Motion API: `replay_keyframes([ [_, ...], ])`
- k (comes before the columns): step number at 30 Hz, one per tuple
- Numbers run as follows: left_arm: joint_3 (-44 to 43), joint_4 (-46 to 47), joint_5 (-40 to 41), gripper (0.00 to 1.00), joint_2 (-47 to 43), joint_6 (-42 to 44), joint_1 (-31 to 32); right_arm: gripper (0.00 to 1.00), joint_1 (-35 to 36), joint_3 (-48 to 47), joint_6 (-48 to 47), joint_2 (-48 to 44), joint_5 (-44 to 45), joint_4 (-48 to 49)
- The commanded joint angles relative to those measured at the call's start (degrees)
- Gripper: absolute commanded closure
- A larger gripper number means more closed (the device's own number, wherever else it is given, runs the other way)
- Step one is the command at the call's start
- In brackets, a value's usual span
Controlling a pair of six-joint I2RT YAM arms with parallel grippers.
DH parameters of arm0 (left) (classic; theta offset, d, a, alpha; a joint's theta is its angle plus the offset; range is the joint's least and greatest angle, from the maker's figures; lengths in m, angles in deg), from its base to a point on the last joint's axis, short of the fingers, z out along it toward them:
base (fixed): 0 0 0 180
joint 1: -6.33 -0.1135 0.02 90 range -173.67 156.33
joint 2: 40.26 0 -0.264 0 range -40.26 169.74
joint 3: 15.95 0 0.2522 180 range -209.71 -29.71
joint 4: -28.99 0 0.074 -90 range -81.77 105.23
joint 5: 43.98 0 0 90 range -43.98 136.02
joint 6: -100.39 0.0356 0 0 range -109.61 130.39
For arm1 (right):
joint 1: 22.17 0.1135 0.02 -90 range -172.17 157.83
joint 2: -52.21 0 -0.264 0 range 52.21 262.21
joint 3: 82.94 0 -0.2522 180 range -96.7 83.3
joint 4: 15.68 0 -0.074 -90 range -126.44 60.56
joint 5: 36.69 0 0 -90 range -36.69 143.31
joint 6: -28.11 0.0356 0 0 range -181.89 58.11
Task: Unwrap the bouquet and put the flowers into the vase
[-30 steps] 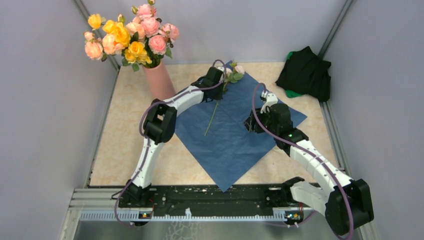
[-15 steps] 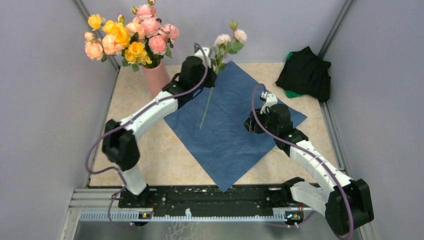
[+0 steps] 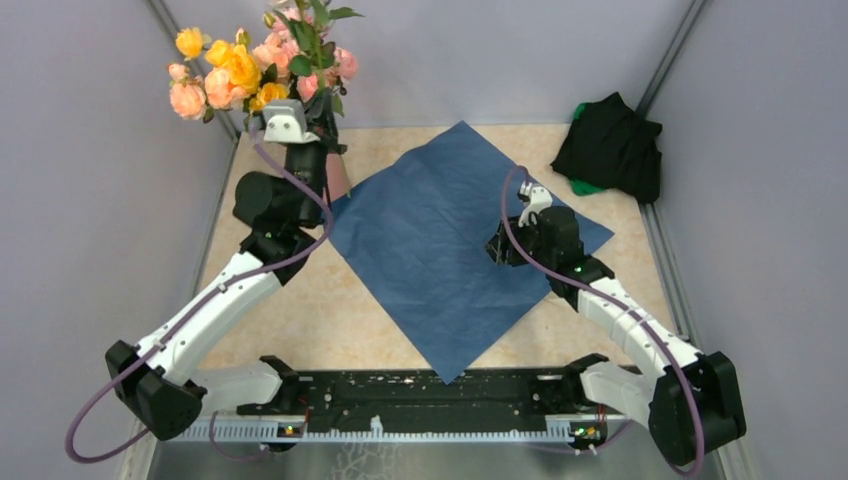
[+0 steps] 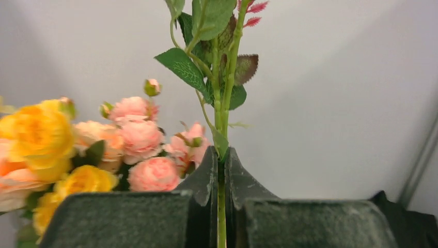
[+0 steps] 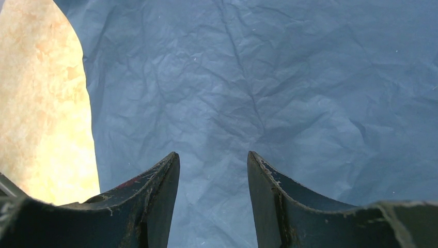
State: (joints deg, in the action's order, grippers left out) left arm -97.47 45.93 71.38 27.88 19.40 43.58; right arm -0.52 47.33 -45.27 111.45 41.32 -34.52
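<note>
My left gripper (image 3: 320, 108) is shut on the thin green stem of one of the flowers (image 3: 318, 22), held upright just right of the blooms standing in the vase (image 3: 338, 180). My left arm hides most of that salmon-pink vase. In the left wrist view the stem (image 4: 223, 103) runs up between the closed jaws of the left gripper (image 4: 221, 153), with pink and yellow blooms (image 4: 139, 139) to its left. The bouquet's blue paper (image 3: 450, 250) lies spread flat and bare. My right gripper (image 3: 498, 246) hovers open over the paper (image 5: 289, 77), and the right gripper (image 5: 213, 155) holds nothing.
A black cloth heap (image 3: 610, 145) with a bit of green lies at the back right corner. The beige tabletop (image 3: 260, 300) is walled by grey panels on both sides and at the back. The vase stands toward the back left corner.
My left arm has swung left from above the blue paper to the vase, carrying the flower, which now stands upright beside the blooms. The right arm has not moved.
</note>
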Motion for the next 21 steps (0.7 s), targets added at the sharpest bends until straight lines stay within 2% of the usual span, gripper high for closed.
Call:
replay_keyframes([
  [1, 8.9, 26.8, 3.0, 1.0, -2.7, 16.2, 0.0, 0.49, 0.2, -0.1, 0.3, 0.5, -1.4, 3.5],
  [2, 11.0, 33.2, 2.7, 1.0, -2.4, 20.3, 0.0, 0.49, 0.2, 0.0, 0.3, 0.6, -1.4, 3.6],
  [4, 11.9, 39.8, 3.5, 1.0, -0.6, 25.7, -0.1, 0.49, 0.2, 0.0, 0.3, 0.6, -1.3, 3.5],
  [11, 6.9, 43.7, 3.5, 1.0, 7.4, 31.6, -1.9, 0.49, 0.2, -0.2, 0.0, 1.1, -0.9, 3.2],
  [16, 4.1, 43.7, 0.6, 1.0, 10.0, 27.7, -6.8, 0.49, 0.2, -0.1, -0.2, 1.2, -0.5, 2.9],
  [21, -1.6, 35.6, -1.6, 1.0, 11.7, 19.6, -13.4, 0.49, 0.2, -0.2, -0.3, 1.3, -0.4, 2.8],
])
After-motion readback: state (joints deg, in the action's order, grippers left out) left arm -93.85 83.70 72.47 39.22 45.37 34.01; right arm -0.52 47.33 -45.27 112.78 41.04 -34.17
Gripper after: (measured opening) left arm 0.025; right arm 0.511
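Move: The left hand holds the white rose upright by its stem; the vase mouth it is bound for lies about 14 cm ahead, 6 cm to the left and some 24 cm below. The pink roses standing in the vase are about 18 cm ahead, 4 cm left and 5 cm lower, the yellow ones 12 cm ahead, 14 cm left and 7 cm lower. From the idle right hand the vase mouth is about 21 cm ahead, 38 cm left and 11 cm up. Leftward, about 8 cm in two spurts, the left hand carries the stem across in front of the vase; it first draws back some 2 cm, then swings forward about 5 cm, rising slightly only at the end. Meanwhile the wrist turns about 25 degrees counter-clockwise and tips the fingers up nearly 20, with the stem kept pinched. ##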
